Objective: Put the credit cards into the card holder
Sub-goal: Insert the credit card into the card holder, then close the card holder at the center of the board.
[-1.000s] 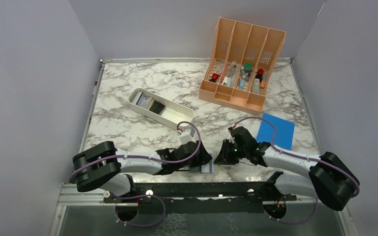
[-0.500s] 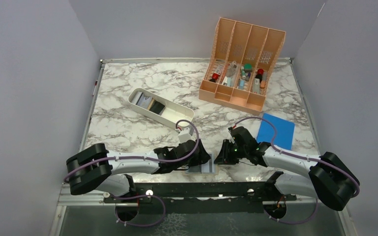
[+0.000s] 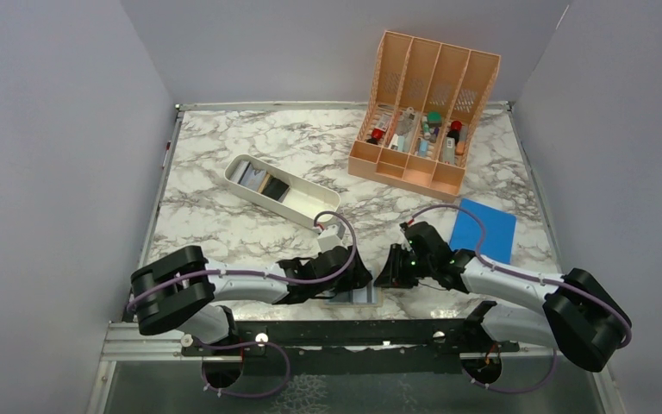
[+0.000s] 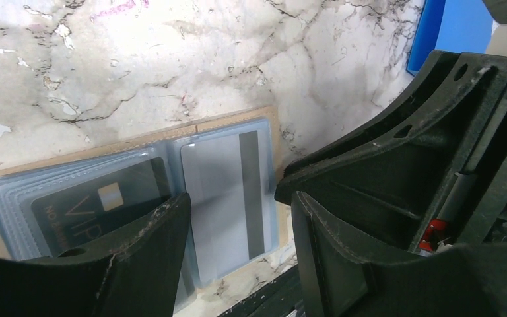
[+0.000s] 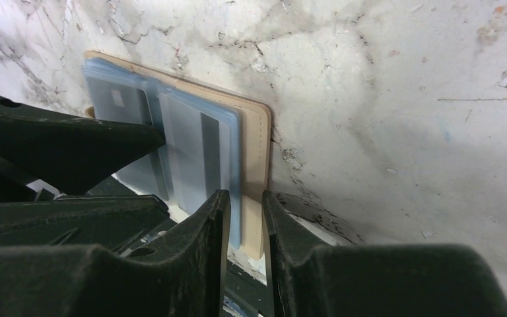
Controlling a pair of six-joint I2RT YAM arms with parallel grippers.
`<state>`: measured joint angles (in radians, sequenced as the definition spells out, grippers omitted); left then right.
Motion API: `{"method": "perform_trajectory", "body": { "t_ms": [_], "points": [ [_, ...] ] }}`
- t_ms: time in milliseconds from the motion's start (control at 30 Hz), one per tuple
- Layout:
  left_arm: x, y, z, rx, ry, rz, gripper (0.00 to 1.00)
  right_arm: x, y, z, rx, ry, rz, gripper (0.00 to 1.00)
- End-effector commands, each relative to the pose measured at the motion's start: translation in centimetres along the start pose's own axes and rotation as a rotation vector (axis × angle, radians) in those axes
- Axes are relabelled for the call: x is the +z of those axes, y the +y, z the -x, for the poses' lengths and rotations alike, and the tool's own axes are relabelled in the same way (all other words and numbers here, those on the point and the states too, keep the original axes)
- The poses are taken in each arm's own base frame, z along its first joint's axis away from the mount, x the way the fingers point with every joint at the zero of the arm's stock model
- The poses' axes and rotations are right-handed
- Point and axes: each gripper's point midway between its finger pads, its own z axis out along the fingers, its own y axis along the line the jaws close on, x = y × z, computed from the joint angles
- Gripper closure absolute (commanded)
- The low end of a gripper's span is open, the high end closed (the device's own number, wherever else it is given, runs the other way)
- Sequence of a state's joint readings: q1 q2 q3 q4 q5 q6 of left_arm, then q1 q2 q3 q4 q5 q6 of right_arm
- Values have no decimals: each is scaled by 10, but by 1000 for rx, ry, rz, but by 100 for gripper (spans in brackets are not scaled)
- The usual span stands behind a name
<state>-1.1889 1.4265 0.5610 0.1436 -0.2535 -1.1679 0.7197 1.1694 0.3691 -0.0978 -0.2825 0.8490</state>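
Observation:
The card holder (image 3: 359, 296) lies open at the table's near edge, tan outside (image 5: 256, 135), blue-grey pockets up. A black credit card (image 4: 99, 206) sits in its left pocket and a grey striped one (image 4: 219, 188) in its right pocket. My left gripper (image 4: 239, 198) hovers open over the right pocket, nothing between its fingers. My right gripper (image 5: 245, 195) is slightly open at the holder's right edge, with the cover and the pocket edges showing in the narrow gap. More credit cards (image 3: 263, 182) lie in the white tray (image 3: 314, 210).
A peach slotted organizer (image 3: 422, 103) with small items stands at the back right. A flat bright-blue rectangle (image 3: 483, 229) lies just behind the right arm. The black frame rail (image 3: 336, 332) runs right below the holder.
The left arm's elbow swung out to the left and came back, while its gripper stayed over the holder. The right arm has not visibly moved.

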Motion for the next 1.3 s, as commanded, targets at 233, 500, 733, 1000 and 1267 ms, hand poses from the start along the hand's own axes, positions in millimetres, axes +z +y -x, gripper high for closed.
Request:
{"method": "perform_trajectory", "body": {
  "t_ms": [233,500,733,1000,1267],
  "points": [
    [12,-27,-6,-12,24,-104,40,-1,0,2,6,-26,12,70],
    [-7,-47,16,19,-31,-157,40,-7,4,2,13,-34,18,64],
    [-32,-11,33,39,-72,-39,45,-11,9,-1,32,-24,44,55],
    [-56,52,51,34,-75,117,53,-10,1,-2,83,-16,-9,43],
    [-59,83,40,21,-37,140,60,-3,3,-5,123,11,7,31]
  ]
}}
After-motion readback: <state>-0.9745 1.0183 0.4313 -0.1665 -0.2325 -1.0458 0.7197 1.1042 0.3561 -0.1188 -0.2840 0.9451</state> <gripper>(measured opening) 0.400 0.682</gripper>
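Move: The card in the holder's right pocket lies almost straight under the left hand, about 1 cm ahead and 2 cm below. The black card on the left page is roughly 7 cm to that hand's left, also about 1 cm ahead. The white tray sits some 22 cm ahead and 20 cm left. For the right hand, the holder's right margin is between its fingertips, about 1 cm ahead and 1 cm below; the pocketed card is about 3 cm left and 1 cm ahead. Rightward first, about 1.5 cm and slightly down, the left hand pushes with its left finger at the card's inner edge, towards the holder's outer edge. It then lifts clear by some 5 cm and swings left over the pages, a little forward, sinking again above the holder's left edge with its fingers partly closing. The right hand stays by the right margin, rises about 1 cm and spreads its fingers wide, releasing the holder. ##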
